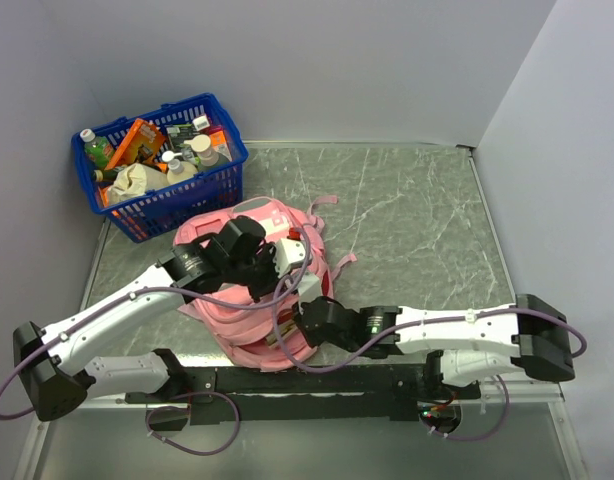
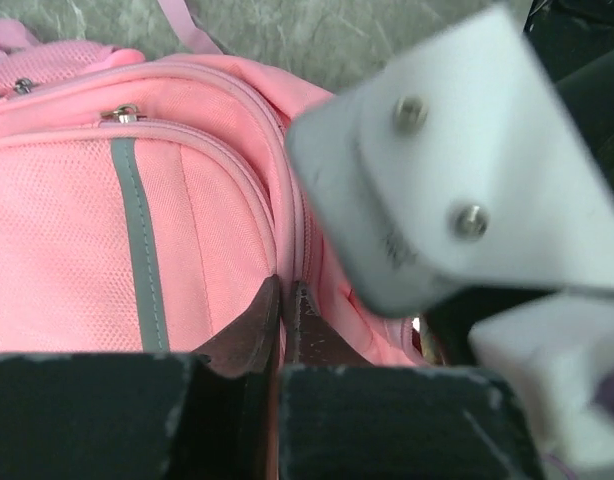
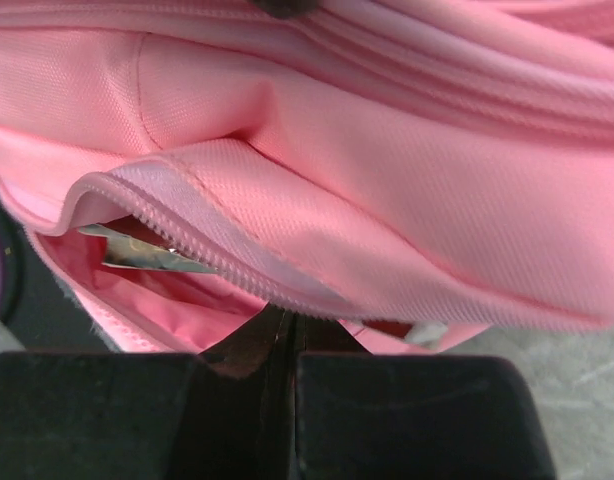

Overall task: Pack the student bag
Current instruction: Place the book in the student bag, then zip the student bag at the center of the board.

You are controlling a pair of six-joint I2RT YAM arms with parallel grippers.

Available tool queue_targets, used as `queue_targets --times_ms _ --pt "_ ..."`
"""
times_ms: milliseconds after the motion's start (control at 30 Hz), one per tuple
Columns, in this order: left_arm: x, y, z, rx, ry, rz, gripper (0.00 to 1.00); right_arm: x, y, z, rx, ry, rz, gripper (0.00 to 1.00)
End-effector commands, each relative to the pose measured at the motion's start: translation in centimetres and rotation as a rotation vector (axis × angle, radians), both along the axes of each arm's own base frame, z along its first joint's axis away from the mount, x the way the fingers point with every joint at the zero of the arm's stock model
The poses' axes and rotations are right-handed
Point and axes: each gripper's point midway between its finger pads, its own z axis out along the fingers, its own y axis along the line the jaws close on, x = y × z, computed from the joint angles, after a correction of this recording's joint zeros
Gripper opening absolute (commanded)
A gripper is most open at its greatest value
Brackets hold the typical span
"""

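The student bag (image 1: 249, 318), pink and soft, lies in a heap at the table's near middle. In the left wrist view its front panel (image 2: 57, 250) shows a grey stripe and zip pulls. My left gripper (image 1: 255, 268) hovers over the bag's top; its fingers (image 2: 287, 298) are shut with a thin fold of pink fabric by the zip seam between them. My right gripper (image 1: 309, 322) is at the bag's near right edge. It is shut (image 3: 290, 320) on the lifted zip edge (image 3: 187, 225) of an open compartment, where a shiny flat item (image 3: 137, 255) shows inside.
A blue plastic basket (image 1: 177, 208) with bottles and packets stands at the back left, just beyond the bag. Pink straps (image 1: 332, 262) trail off the bag's right side. A blurred white arm part (image 2: 457, 170) fills the right of the left wrist view. Walls close in on three sides.
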Motion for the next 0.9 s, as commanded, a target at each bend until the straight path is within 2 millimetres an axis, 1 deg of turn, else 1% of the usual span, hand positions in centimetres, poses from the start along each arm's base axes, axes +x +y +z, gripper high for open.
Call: queue_targets --times_ms 0,67,100,133,200,233,300,333,367,400,433,467,500,533,567,600,633,667,700,733,767,800,833,867 --pt "-0.6 -0.5 0.4 0.000 0.059 -0.036 0.01 2.9 2.7 2.0 0.111 -0.105 -0.036 0.00" --pt "-1.3 -1.1 1.2 -0.031 0.080 -0.073 0.01 3.7 3.0 2.0 0.122 -0.124 -0.059 0.00" --pt "-1.6 -1.3 1.6 -0.041 0.089 -0.086 0.01 4.3 2.8 1.9 0.122 -0.137 -0.087 0.00" --pt "-2.0 -1.6 2.4 -0.066 0.102 -0.110 0.01 5.1 2.8 2.2 0.141 -0.153 -0.119 0.00" --pt "-2.2 -2.0 3.2 -0.091 0.110 -0.120 0.01 6.0 2.5 2.2 0.153 -0.156 -0.152 0.00" --pt "-2.4 -2.3 3.5 -0.105 0.116 -0.132 0.01 6.8 2.2 2.5 0.160 -0.168 -0.182 0.00" --pt "-2.3 -2.9 4.3 -0.126 0.132 -0.129 0.01 7.5 1.5 2.9 0.163 -0.183 -0.214 0.00" --pt "-2.2 -3.2 4.7 -0.138 0.131 -0.126 0.01 7.6 1.0 3.8 0.178 -0.193 -0.229 0.00" --pt "-2.0 -3.5 4.8 -0.141 0.145 -0.117 0.01 8.0 -0.3 3.5 0.150 -0.199 -0.262 0.00" --pt "-1.7 -3.8 5.7 -0.160 0.133 -0.116 0.01 8.2 -1.1 3.7 0.151 -0.194 -0.292 0.00" --pt "-1.5 -4.1 6.0 -0.167 0.132 -0.115 0.01 8.3 -2.1 5.0 0.186 -0.200 -0.321 0.00" --pt "-1.4 -4.6 6.2 -0.175 0.146 -0.119 0.01 8.4 -4.2 3.8 0.122 -0.193 -0.355 0.00" --pt "-1.2 -5.1 7.2 -0.195 0.135 -0.124 0.01 8.2 -4.9 3.9 0.129 -0.185 -0.372 0.00" --pt "-1.0 -5.5 7.6 -0.205 0.135 -0.128 0.02 7.9 -5.9 4.9 0.158 -0.191 -0.382 0.00" --pt "-0.8 -6.0 7.4 -0.202 0.153 -0.133 0.04 7.5 -6.9 4.3 0.128 -0.183 -0.379 0.00" --pt "-0.5 -6.4 8.4 -0.217 0.136 -0.140 0.06 7.0 -7.5 4.4 0.135 -0.166 -0.385 0.03" --pt "-0.3 -6.7 8.5 -0.214 0.133 -0.145 0.11 6.5 -7.9 5.3 0.173 -0.156 -0.379 0.06" --pt "0.1 -7.1 8.0 -0.193 0.128 -0.154 0.14 5.9 -8.2 5.3 0.181 -0.144 -0.370 0.10" --pt "0.3 -7.1 8.4 -0.179 0.121 -0.152 0.27 4.7 -8.2 5.1 0.185 -0.120 -0.348 0.15" --pt "0.5 -7.1 8.1 -0.163 0.121 -0.148 0.39 4.0 -8.2 5.7 0.218 -0.116 -0.331 0.18" --pt "0.7 -7.1 7.6 -0.139 0.115 -0.163 0.52 3.4 -8.1 5.7 0.221 -0.107 -0.316 0.25" --pt "0.7 -6.6 7.0 -0.108 0.120 -0.157 0.67 2.0 -7.8 5.4 0.216 -0.087 -0.284 0.25" --pt "0.8 -6.2 6.7 -0.091 0.115 -0.157 0.69 1.4 -7.6 4.9 0.194 -0.074 -0.274 0.25" --pt "0.8 -5.7 6.8 -0.084 0.089 -0.169 0.70 0.7 -7.0 5.3 0.196 -0.061 -0.256 0.23"
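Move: The right hand's shut fingertips are at the bag's opening, under the zipped lip, with the visible book edge about 3 cm to its left, 1 cm back and 2 cm lower. The bag's loose strap is some 9 cm right of that hand, 12 cm ahead and a little lower. The left fingers already pinch the bag's piping; from them the book edge lies about 4 cm right, 6 cm back and 8 cm down. Shut right fingertips push forward against the opening's lip for some 6 cm, then leave the bag, swinging right and rising about 7 cm, drawing back a little at the end and parting slightly, with a clockwise turn. The left hand keeps its pinch on the piping, easing forward and up, then lets go, fingers opening as it moves about 6 cm right and 6 cm up. ##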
